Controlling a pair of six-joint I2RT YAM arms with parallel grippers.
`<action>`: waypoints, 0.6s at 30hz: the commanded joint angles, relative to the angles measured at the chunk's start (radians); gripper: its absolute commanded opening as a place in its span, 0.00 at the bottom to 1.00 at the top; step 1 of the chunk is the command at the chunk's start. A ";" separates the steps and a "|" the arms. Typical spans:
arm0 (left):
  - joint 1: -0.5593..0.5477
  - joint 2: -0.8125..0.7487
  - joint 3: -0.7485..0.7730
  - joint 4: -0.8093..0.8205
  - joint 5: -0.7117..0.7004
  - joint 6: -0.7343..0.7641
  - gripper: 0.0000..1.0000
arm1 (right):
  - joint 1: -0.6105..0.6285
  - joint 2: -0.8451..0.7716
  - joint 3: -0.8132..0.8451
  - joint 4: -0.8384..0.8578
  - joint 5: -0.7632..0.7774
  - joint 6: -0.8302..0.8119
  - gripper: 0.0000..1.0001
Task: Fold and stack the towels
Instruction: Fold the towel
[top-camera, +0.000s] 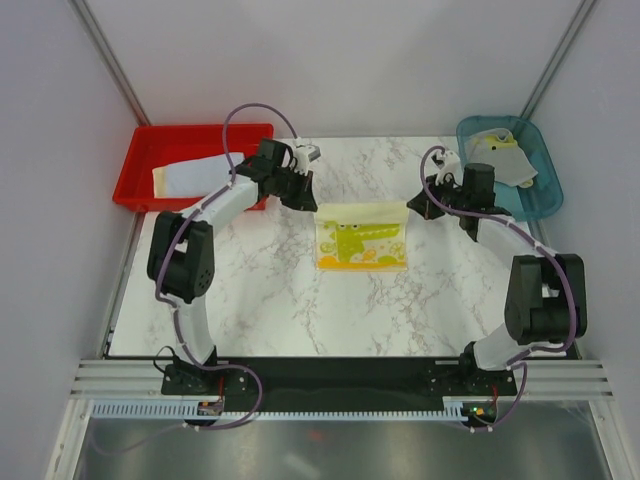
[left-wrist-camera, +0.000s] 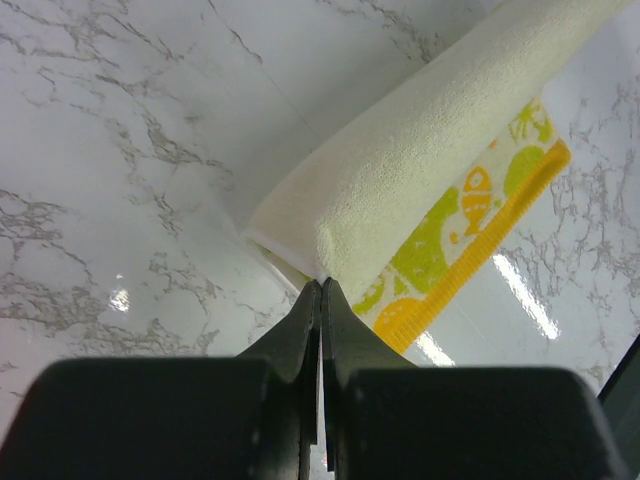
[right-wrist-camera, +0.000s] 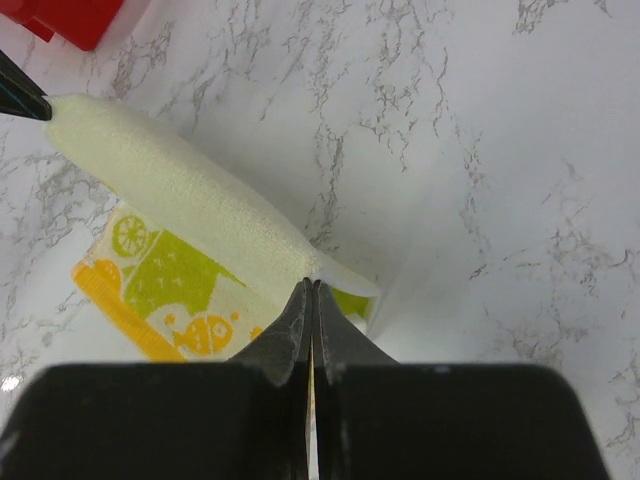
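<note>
The yellow towel with the green crocodile print (top-camera: 360, 240) lies in the middle of the marble table. Its far edge is lifted and curled over, showing the cream underside (left-wrist-camera: 420, 160) (right-wrist-camera: 190, 195). My left gripper (top-camera: 311, 199) (left-wrist-camera: 321, 286) is shut on the towel's far left corner. My right gripper (top-camera: 410, 207) (right-wrist-camera: 311, 286) is shut on its far right corner. Both hold the edge a little above the table. A folded pale towel (top-camera: 190, 176) lies in the red bin. More cloths (top-camera: 508, 158), cream and grey, lie in the blue bin.
The red bin (top-camera: 150, 140) stands at the far left of the table and the blue bin (top-camera: 540, 200) at the far right. Metal frame posts rise at both back corners. A black rail with the arm bases runs along the near edge.
</note>
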 joint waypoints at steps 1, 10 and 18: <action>-0.017 -0.096 -0.080 0.078 0.007 -0.028 0.02 | -0.003 -0.086 -0.061 0.112 0.012 0.007 0.00; -0.051 -0.244 -0.321 0.161 -0.012 -0.105 0.02 | -0.003 -0.215 -0.196 0.080 0.047 0.131 0.00; -0.095 -0.304 -0.433 0.176 -0.042 -0.152 0.03 | -0.001 -0.290 -0.282 -0.049 0.055 0.215 0.00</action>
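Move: Each hand already holds a raised corner of the towel. The towel's orange near edge lies on the table, its middle about 15 cm back, 12 cm right and 8 cm below the left hand, and some 15 cm back, 12 cm left and 10 cm below the right. The red tray is roughly 11 cm ahead and 32 cm left of the left hand; the teal basket is about 10 cm ahead and 29 cm right of the right hand. Still pinching the towel's corners, both hands draw back towards its orange edge, left about 9 cm, right 6. ##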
